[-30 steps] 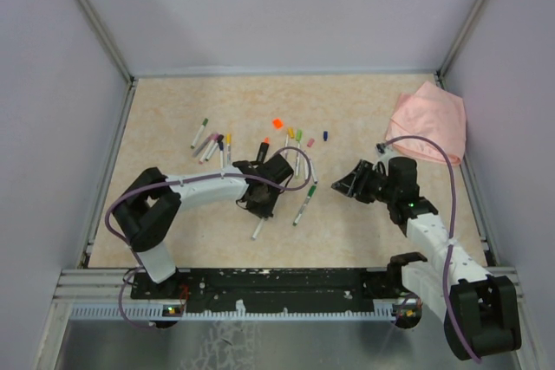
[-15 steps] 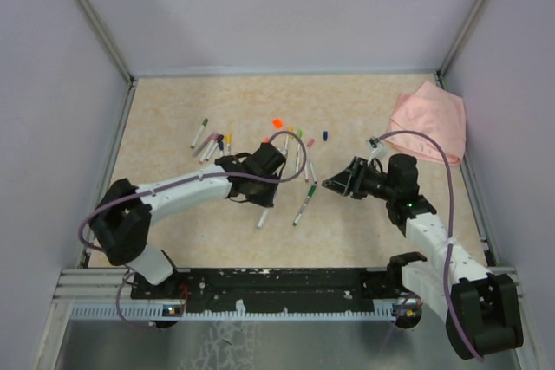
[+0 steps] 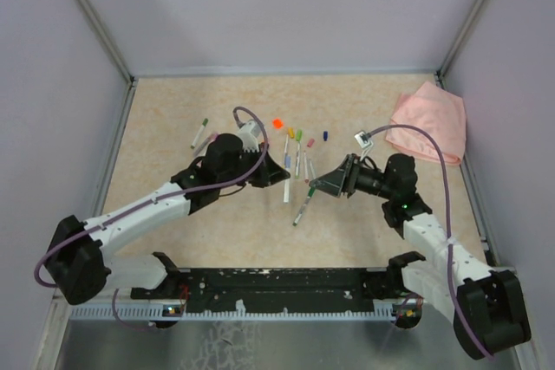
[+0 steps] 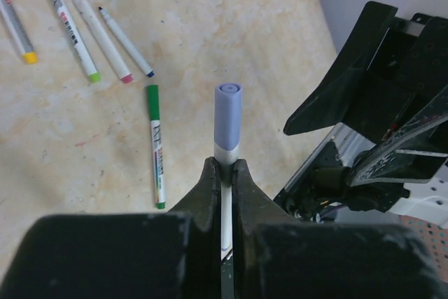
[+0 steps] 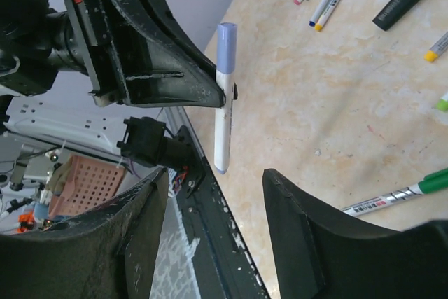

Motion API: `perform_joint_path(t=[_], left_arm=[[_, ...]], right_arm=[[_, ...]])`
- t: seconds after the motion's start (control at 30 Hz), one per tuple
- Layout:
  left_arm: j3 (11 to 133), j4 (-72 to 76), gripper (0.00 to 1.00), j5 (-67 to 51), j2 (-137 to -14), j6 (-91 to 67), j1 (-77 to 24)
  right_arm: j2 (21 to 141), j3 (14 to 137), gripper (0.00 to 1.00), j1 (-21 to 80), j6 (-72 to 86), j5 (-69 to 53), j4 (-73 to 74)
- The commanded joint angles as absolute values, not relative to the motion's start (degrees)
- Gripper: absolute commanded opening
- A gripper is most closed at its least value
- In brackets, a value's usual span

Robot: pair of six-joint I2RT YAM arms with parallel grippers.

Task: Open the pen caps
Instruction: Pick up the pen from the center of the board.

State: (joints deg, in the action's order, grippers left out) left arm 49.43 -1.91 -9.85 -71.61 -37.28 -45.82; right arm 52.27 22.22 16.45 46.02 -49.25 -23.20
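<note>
My left gripper (image 4: 224, 166) is shut on the white barrel of a pen (image 4: 225, 194) and holds it off the table. The pen's lavender cap (image 4: 228, 113) sticks out beyond the fingertips. In the top view the left gripper (image 3: 279, 171) sits mid-table, pointing right. My right gripper (image 3: 323, 184) faces it from close by, open, with nothing between its fingers. In the right wrist view the held pen (image 5: 222, 113) stands upright with the lavender cap (image 5: 225, 47) on top, just beyond my open right gripper (image 5: 215, 180). More capped pens (image 3: 298, 149) lie on the table behind.
A cluster of pens (image 3: 208, 140) lies at the back left. A green-capped pen (image 3: 303, 205) lies near the middle. A loose orange cap (image 3: 277, 122) and a blue one (image 3: 325, 136) sit farther back. A pink cloth (image 3: 429, 123) is crumpled at the right wall.
The left arm has stretched forward and right, lifting the pen off the table with its jaws closed on it. The right gripper has moved left toward it and opened wider.
</note>
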Motion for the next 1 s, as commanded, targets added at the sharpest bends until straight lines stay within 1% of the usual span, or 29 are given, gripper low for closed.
perform_joint_path(t=[0.0,0.3,0.63,0.97], left_arm=[[47.08,10.31,0.0,-14.61,-70.22,-43.1,-45.09],[44.94,21.6,0.0,-20.13,-72.53,-48.01,-45.0],[45.64,23.82,0.0,-22.44,-74.87,-49.38,-44.98],[45.98,24.1,0.0,-23.68,-76.02,-50.44,-44.99]], right_arm=[[52.01,25.69,0.57,17.85,47.19,-50.79,-27.58],[52.2,26.21,0.57,19.24,46.33,-49.48,-25.71],[53.75,27.0,0.57,20.87,45.64,-48.1,-24.2],[57.84,29.97,0.57,26.48,44.68,-45.17,-23.53]])
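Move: The left hand already holds the lilac-capped pen by its middle; the right hand's open jaws wait some 9 cm to its right, about 3 cm back and 1 cm lower. From the right hand, the lilac pen's middle is thus about 9 cm left, 3 cm ahead and 1 cm up. On the table some 17 cm below the right hand, the green pen lies about 3 cm ahead and 2 cm left, the blue pen about 14 cm straight ahead. The left hand keeps its pinch on the lilac pen and carries it about 4 cm right and 4 cm up towards the right gripper, swinging its down-slanting fingers up towards level by some 20 degrees, the rise mostly over by halfway. The right hand, jaws staying about half open, comes to meet it, edging left and slightly up, pausing and dipping back, then pushing on left late for about 3 cm in all with a slight drift back, to bring its fingers around the pen's plain lower end, not the capped one. ##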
